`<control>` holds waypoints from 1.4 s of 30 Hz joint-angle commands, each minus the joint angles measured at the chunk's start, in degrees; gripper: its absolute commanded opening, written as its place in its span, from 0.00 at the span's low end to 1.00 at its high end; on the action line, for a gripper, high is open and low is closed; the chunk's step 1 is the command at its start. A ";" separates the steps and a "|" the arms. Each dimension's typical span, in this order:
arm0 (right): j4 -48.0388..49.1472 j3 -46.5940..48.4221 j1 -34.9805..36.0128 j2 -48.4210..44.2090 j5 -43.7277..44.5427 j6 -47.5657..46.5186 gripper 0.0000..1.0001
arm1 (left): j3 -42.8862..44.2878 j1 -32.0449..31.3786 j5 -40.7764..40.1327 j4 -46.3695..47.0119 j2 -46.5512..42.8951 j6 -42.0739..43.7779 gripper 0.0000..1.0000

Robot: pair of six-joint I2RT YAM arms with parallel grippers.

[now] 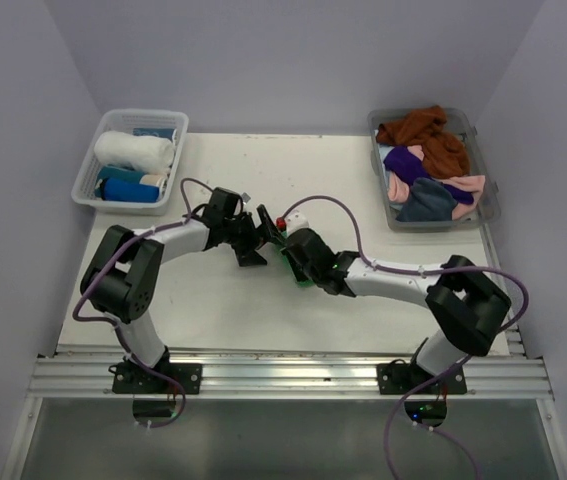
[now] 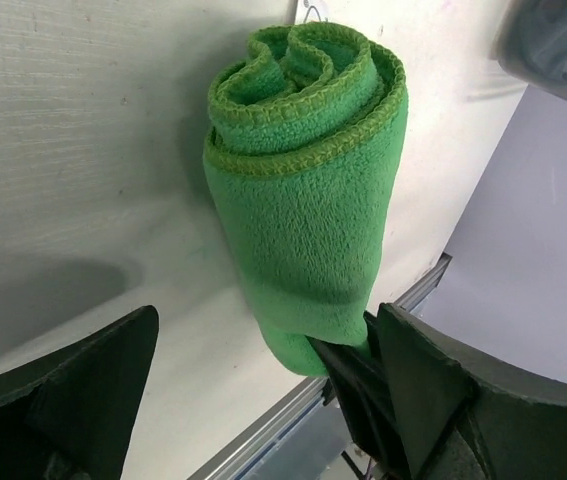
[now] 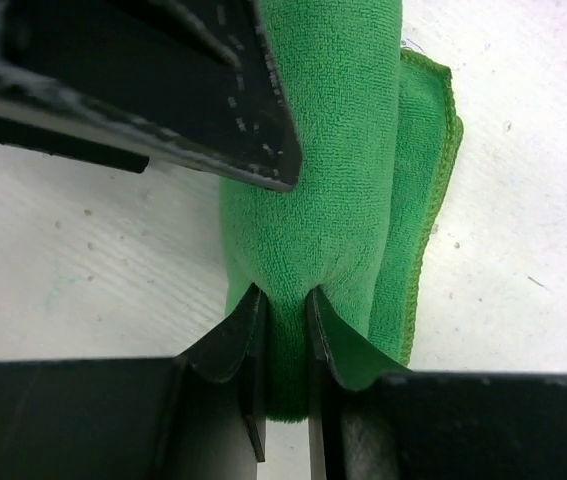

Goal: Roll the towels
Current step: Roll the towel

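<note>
A bright green towel (image 2: pixel 303 200) lies rolled up on the white table, its spiral end showing in the left wrist view. My right gripper (image 3: pixel 285 320) is shut on the roll's near end (image 3: pixel 333 200), and the cloth bulges out past the jaws. My left gripper (image 2: pixel 268 315) is open, one finger on each side of the roll without pinching it. From above, both grippers (image 1: pixel 275 245) meet at mid-table and only a sliver of the green towel (image 1: pixel 287 264) shows. Loose rust-brown (image 1: pixel 428 135), purple (image 1: pixel 403 162), pink (image 1: pixel 398 188) and slate grey (image 1: pixel 425 205) towels fill the tub.
At back left, a white basket (image 1: pixel 141 113) holds a rolled white towel (image 1: pixel 133 150) and rolled blue towels (image 1: pixel 128 188). The clear tub (image 1: pixel 490 200) stands at back right. The table's metal front rail (image 1: pixel 283 375) runs by the arm bases.
</note>
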 commanded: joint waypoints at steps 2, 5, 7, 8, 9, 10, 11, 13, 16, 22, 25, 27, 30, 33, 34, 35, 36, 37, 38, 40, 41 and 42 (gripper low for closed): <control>9.03 -4.01 -4.76 -4.39 -18.44 7.15 0.11 | -1.56 0.39 2.48 3.59 -1.56 -0.51 0.94; 13.60 -6.73 -9.33 -4.40 -27.76 12.07 0.11 | -1.65 0.30 3.62 5.09 -1.12 -0.86 0.94; 17.12 -8.49 -11.44 -4.05 -32.42 15.32 0.10 | -1.04 0.30 3.45 5.00 -0.33 -0.77 0.93; 18.17 -9.11 -12.24 -3.87 -34.00 16.55 0.10 | -0.69 0.30 3.45 5.09 0.10 -0.86 0.92; 21.05 -9.73 -13.12 -3.44 -35.49 17.69 0.10 | -0.68 0.30 3.54 5.26 0.80 -1.03 0.91; 22.65 -10.43 -13.82 -3.26 -38.64 20.58 0.09 | -0.77 0.30 3.80 5.44 1.16 -1.21 0.91; 24.14 -11.83 -15.40 -2.99 -40.07 22.00 0.09 | -0.77 0.22 4.06 5.88 1.42 -1.47 0.90; 28.98 -13.15 -16.73 -2.03 -44.18 26.47 0.10 | -1.03 0.13 4.15 6.06 1.86 -1.48 0.88; 35.04 -15.18 -18.75 0.25 -47.54 31.48 0.10 | -1.30 -0.05 3.98 6.41 1.95 -1.56 0.84; 38.66 -16.33 -20.07 2.81 -51.42 35.02 0.09 | -0.95 -0.05 3.80 6.41 2.30 -1.65 0.69; 35.07 -15.97 -20.25 1.85 -50.63 32.93 0.20 | -0.59 -0.05 3.71 6.15 2.57 -1.65 0.63; 27.20 -14.66 -20.16 -0.87 -47.66 28.29 0.46 | -0.25 -0.14 3.54 6.14 2.66 -1.74 0.58; 15.43 -12.90 -20.16 -7.27 -41.86 23.70 0.63 | 0.11 -0.22 3.01 5.62 2.66 -1.91 0.52; 4.18 -9.75 -18.85 -12.98 -32.81 15.64 0.72 | 0.28 -0.31 2.48 4.74 2.66 -2.09 0.49; 0.38 -6.43 -15.62 -14.06 -24.17 13.42 0.76 | 0.28 -0.31 2.13 4.30 2.57 -2.00 0.48; -3.14 -4.57 -13.41 -14.85 -19.91 11.40 0.78 | 0.28 -0.31 1.70 3.86 2.48 -2.00 0.47; -8.22 -2.72 -11.22 -15.03 -15.17 7.81 0.80 | 0.20 -0.31 1.43 3.60 2.39 -2.00 0.47; -10.01 0.52 -7.63 -14.60 -9.38 6.47 0.80 | 0.11 -0.40 1.08 3.51 2.31 -2.18 0.47; -11.51 2.20 -6.29 -13.72 -6.71 5.59 0.80 | 0.02 -0.40 0.99 3.51 2.04 -2.26 0.47; -14.86 6.15 -2.26 -10.66 -3.27 2.60 0.80 | 0.11 -0.40 0.81 3.07 2.13 -2.35 0.46; -15.56 7.39 -0.75 -9.51 1.01 1.55 0.80 | 0.28 -0.49 0.73 2.98 1.87 -2.44 0.46; -16.96 8.62 0.66 -8.02 2.62 -0.38 0.80 | 0.28 -0.49 0.55 2.89 1.87 -2.44 0.46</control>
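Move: The green towel roll lies roughly forward-back on the table. Its middle is about 4 cm back, 6 cm right and 2 cm below the open left hand. The right hand already pinches the roll's nearer half, with its middle about 3 cm ahead, 1 cm left and 2 cm below. From that hand the roll's loose edge is some 3 cm ahead, 3 cm right and 3 cm below. Rolling its left side upward by some 55 degrees almost on the spot, the right hand keeps its pinch and turns the towel roll towards the left gripper. The wide-open left hand sinks slightly and closes about halfway around the roll. The right fingers then open, sway right, and swing back left as they rise about 9 cm clear, the wrist untwisting. ##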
